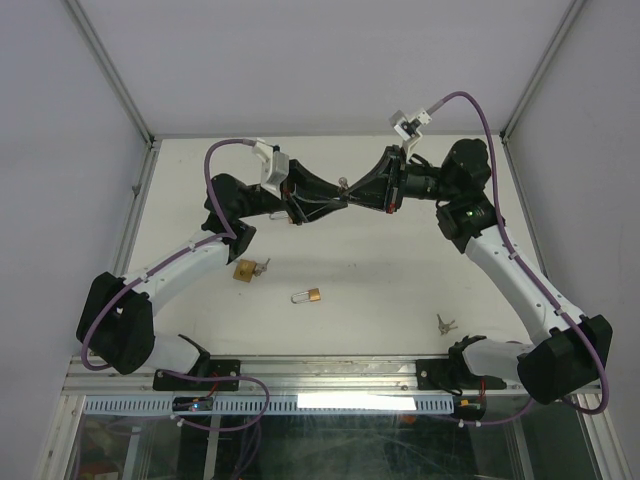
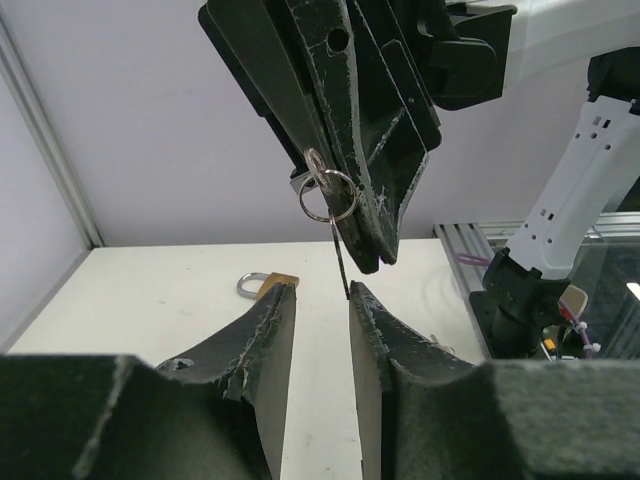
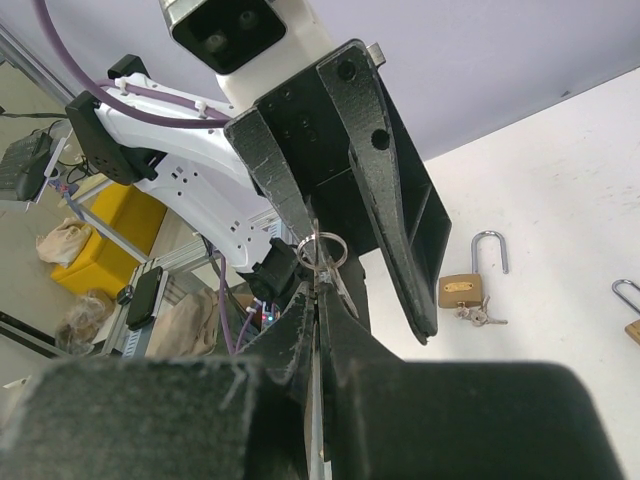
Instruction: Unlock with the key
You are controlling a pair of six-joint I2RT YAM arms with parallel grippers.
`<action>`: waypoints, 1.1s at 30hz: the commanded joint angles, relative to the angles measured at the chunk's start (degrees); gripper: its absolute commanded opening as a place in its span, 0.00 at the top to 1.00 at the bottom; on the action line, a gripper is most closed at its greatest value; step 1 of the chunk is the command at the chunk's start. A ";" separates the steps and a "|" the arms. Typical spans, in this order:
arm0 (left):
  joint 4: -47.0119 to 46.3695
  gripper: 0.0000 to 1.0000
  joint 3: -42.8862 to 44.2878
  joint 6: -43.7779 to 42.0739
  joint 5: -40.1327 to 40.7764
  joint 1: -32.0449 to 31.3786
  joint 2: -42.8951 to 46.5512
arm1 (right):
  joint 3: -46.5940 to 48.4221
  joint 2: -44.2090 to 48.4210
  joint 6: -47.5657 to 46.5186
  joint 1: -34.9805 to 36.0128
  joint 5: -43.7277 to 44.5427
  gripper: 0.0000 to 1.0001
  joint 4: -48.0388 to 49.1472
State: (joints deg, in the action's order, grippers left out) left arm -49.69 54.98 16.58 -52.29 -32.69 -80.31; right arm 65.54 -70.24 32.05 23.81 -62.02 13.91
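Note:
Both arms meet in mid-air over the table's middle. My right gripper is shut on a small key, whose silver ring sticks out past the fingertips. In the left wrist view the key's thin blade hangs down to the tip of one finger of my left gripper. Its jaws stand apart with table showing between them. A brass padlock lies on the table below. Another padlock has a key bunch in it.
A loose pair of keys lies near the right arm's base. An aluminium frame runs along the near table edge, with white walls on the other sides. The brass padlock also shows at the right wrist view's edge.

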 commanded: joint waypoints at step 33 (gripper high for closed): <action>86.48 1.00 25.13 -44.87 12.78 -1.54 -0.93 | -2.74 9.26 -37.80 -4.60 13.01 0.25 -34.37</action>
State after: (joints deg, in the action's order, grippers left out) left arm 8.97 70.11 -8.88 -45.91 -33.12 -79.09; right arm 63.24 -66.08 5.08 20.12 -56.38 -16.71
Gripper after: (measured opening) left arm 0.008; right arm 0.674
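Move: The key, with its ring, is held up in the right gripper's shut tips, about 2 cm to that hand's left. It sits some 2 cm to the right of the left hand, its blade reaching between the left's partly open fingers. Roughly 34 cm below the left hand on the table lie the locked padlock, about 9 cm back and 9 cm left, and an opened small padlock, about 14 cm ahead and 15 cm left. Hold the left gripper in place and shut its fingertips on the key, while the right keeps its pinch and eases down a centimetre. Then lower both hands, the left by about 6 cm with its fingers tipping down some 25 degrees; open the right wide on the way and draw it down and to the right, clear of the key. ##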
